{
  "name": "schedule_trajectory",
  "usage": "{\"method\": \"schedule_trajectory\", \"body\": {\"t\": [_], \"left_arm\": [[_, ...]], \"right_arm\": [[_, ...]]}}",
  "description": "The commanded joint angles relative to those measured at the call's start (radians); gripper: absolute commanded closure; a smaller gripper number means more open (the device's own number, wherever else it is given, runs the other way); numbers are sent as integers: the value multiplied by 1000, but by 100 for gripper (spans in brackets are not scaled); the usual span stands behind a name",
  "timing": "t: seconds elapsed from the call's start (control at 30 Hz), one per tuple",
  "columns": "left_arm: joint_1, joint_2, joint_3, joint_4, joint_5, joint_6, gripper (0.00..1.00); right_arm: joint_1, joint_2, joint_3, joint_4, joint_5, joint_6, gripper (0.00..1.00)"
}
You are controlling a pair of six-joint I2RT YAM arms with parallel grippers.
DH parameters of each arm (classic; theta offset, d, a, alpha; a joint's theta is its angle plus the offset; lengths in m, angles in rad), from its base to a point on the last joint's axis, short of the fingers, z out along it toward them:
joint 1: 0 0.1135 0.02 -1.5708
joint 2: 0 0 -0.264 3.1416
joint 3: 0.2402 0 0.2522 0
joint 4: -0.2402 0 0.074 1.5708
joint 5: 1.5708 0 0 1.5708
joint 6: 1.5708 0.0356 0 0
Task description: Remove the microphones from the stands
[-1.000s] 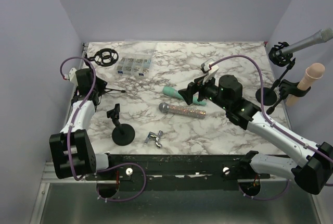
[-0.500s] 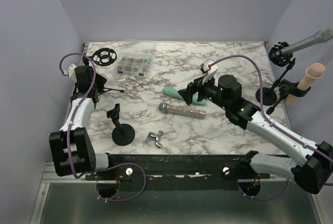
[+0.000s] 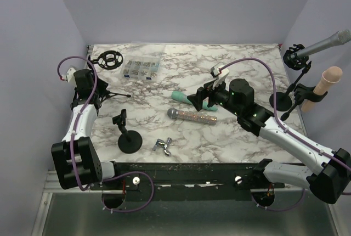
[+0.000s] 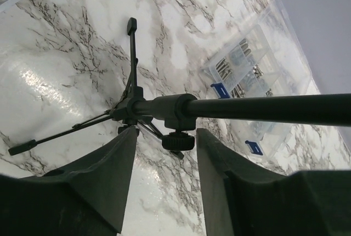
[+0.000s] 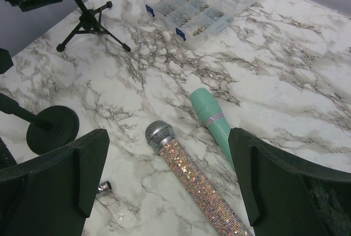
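A silver microphone [image 3: 326,43] sits in a clip on a black stand [image 3: 281,101] at the far right. A beige microphone [image 3: 328,80] sits in a second clip beside it. A glitter microphone [image 3: 193,117] and a teal microphone [image 3: 182,97] lie on the marble, and both show in the right wrist view, glitter [image 5: 192,173] and teal [image 5: 211,116]. My right gripper [image 3: 198,100] hangs open and empty above them [image 5: 169,137]. My left gripper [image 3: 94,91] is open at the far left, its jaws on either side of a small tripod stand's knob [image 4: 176,141], not touching it.
A clear parts box [image 3: 143,67] and a black shock mount [image 3: 111,59] lie at the back left. A round-base stand [image 3: 129,140] with an empty clip and a silver adapter [image 3: 163,146] are near the front. Purple walls close in both sides.
My left wrist has drawn back toward the left rear, staying over the tripod stand. The right arm and the microphones have not moved.
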Motion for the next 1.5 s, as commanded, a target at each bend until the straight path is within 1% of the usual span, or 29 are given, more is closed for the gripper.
{"method": "schedule_trajectory", "body": {"t": [0.0,0.07,0.17,0.2,0.27,0.3,0.33,0.5,0.57,0.73,0.87,0.93,1.07,1.13,1.27,1.37,1.43,1.47], "left_arm": [[7,24,18,38,52,-6,56],[7,25,8,60,70,-10,65],[7,30,2,65,80,-26,72],[7,30,-2,69,82,-28,76],[7,25,-19,71,80,-37,89],[8,22,-31,102,76,-50,98],[8,19,-47,120,76,-67,100],[8,12,-139,249,92,-170,100],[10,17,-181,320,134,-219,100],[21,46,-305,544,184,-357,100],[29,74,-406,711,189,-459,100],[40,105,-462,835,202,-507,100],[52,214,-552,1127,229,-595,100],[53,286,-576,1287,244,-623,100],[54,397,-605,1503,251,-653,100],[58,432,-599,1544,272,-663,100],[64,439,-590,1544,291,-664,100],[67,437,-584,1532,303,-667,98]], "right_arm": [[4,1,-4,25,-15,1,0],[4,5,-2,25,-17,1,0],[4,8,-2,25,-18,1,0],[4,8,-2,25,-20,2,0],[4,11,-2,25,-20,3,0],[4,11,-2,25,-20,3,0],[4,11,-2,25,-19,2,0],[4,15,-4,27,-17,2,0],[3,16,-4,26,-17,2,0],[4,18,-4,25,-14,3,0],[3,23,-5,27,-15,4,0],[4,26,-7,28,-15,6,0],[4,33,-19,39,-21,12,0],[4,37,-17,36,-24,14,0],[4,33,-15,31,-23,13,0],[4,32,-16,33,-21,11,0],[4,34,-16,35,-20,12,0],[4,36,-15,35,-20,12,0]]}}
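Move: The knob on the tripod stand's pole sits between my open left fingertips, roughly 2 cm ahead of the left hand point, 1 cm right and 1 cm below. From this hand the stand's empty ring holder is about 2 cm ahead, 8 cm right and 14 cm up. The parts box lies some 15 cm ahead and 16 cm right; the round-based stand is about 17 cm back and 9 cm right. From my right hand, the knob is roughly 13 cm ahead, 38 cm left and 11 cm below. I shut my left fingertips on the pole's knob, easing about 1.5 cm to the right as they close, and keep it pinched. Then, nearly on the spot, I twist my left hand some 50 degrees counter-clockwise as seen from behind the knob, so my fingers swing up from slanting down to almost level. ##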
